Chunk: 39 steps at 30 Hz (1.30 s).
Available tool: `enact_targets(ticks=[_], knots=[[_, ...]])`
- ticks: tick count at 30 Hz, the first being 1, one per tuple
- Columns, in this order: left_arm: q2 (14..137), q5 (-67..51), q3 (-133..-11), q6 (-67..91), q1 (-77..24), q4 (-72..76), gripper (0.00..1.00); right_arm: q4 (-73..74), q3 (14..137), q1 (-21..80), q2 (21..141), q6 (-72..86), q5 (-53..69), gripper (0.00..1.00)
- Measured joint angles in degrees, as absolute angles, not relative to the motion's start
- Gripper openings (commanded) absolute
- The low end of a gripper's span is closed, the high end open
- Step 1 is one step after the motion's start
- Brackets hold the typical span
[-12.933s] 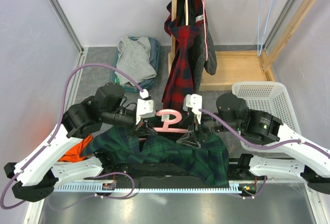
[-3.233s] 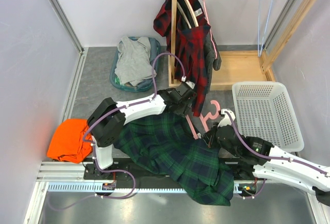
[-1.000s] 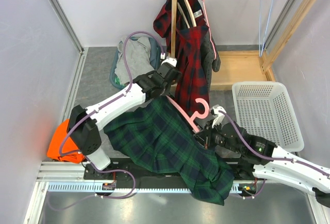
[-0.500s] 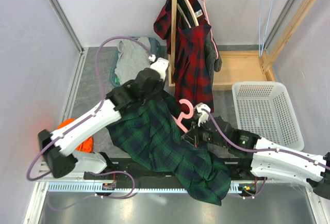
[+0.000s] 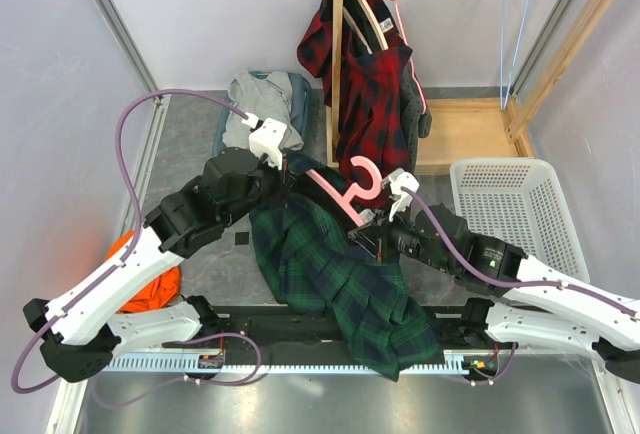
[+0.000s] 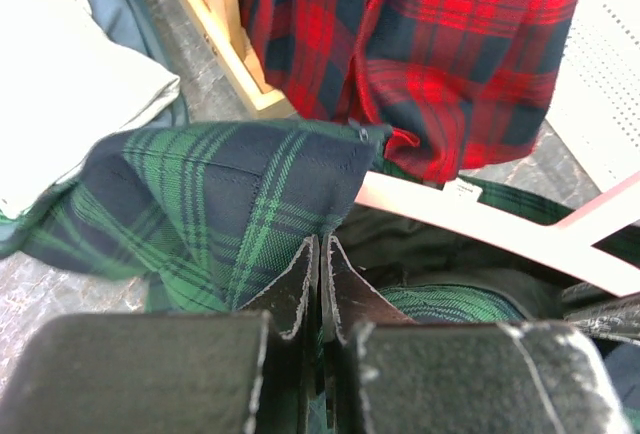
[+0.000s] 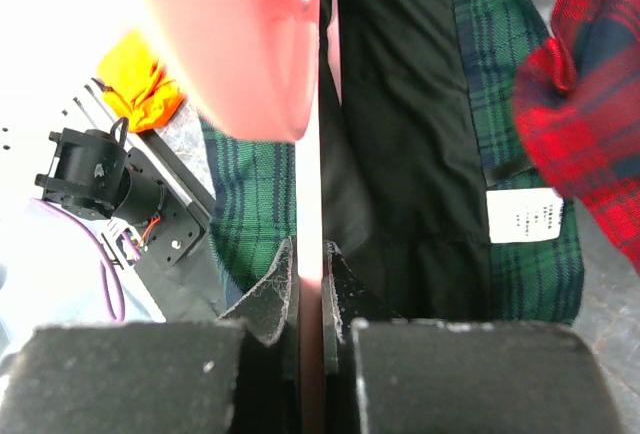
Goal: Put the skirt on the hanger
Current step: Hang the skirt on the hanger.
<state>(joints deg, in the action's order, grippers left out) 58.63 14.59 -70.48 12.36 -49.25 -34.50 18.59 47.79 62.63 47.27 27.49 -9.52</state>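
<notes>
The green plaid skirt [image 5: 330,264] hangs bunched from the pink hanger [image 5: 352,190] and trails down over the table's front edge. My left gripper [image 5: 290,176] is shut on the skirt's waistband corner at its upper left. In the left wrist view the left gripper [image 6: 321,254] pinches the plaid fabric [image 6: 240,194], with the hanger's arm [image 6: 480,232] running to the right. My right gripper [image 5: 376,236] is shut on the hanger's lower arm. In the right wrist view the right gripper [image 7: 310,254] clamps the hanger [image 7: 308,154], beside the skirt's black lining [image 7: 400,134].
A wooden rack [image 5: 450,134] with red plaid garments [image 5: 375,84] stands just behind the hanger. A white basket [image 5: 520,219] is at the right. A bin of grey clothes [image 5: 255,104] is at the back left. An orange cloth [image 5: 150,289] lies at the left.
My left arm has drawn back to the left with the waistband. My right gripper has lifted the hanger up and back. The skirt has gathered into a narrower hanging bundle.
</notes>
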Motion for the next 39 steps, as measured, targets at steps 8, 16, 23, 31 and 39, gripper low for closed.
enact_targets(ticks=[8,16,23,31,39], knots=[[58.4,12.9,-73.3,12.3,-49.2,-35.6,0.02,22.0,53.5,62.7,50.3,23.8,-10.0,0.00],[52.5,16.2,-74.7,12.3,-49.2,-37.0,0.02,21.7,54.9,62.8,54.0,22.4,-11.7,0.00],[45.5,17.8,-74.1,12.4,-49.2,-38.5,0.06,21.4,56.0,63.0,53.6,21.9,-13.1,0.00],[45.7,15.7,-73.1,12.7,-49.3,-39.5,0.75,25.1,66.8,62.7,56.3,18.8,-16.2,0.00],[48.2,15.0,-76.3,11.8,-49.3,-40.7,0.82,29.6,75.1,62.6,58.3,14.7,-16.2,0.00]])
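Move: My left hand still pinches the green skirt's waistband. The hanger's left end, tucked into that waistband, lies about 3 cm ahead and 5 cm to its right, nearly level; the pink hook is some 18 cm to its right and 2 cm back. From my right hand, still gripping the hanger, that end is roughly 11 cm ahead and 13 cm left, and the hook some 7 cm ahead and 7 cm above, straight in front. I draw the pinched waistband up about 7 cm, and back and to my left, off beside the hanger's left end, tilting the wrist slightly up. There my left fingers open wide and let the cloth go. My right hand keeps its grip on the hanger and, mostly late on, lifts it about 11 cm with a little forward, tipping up some 15 degrees. ##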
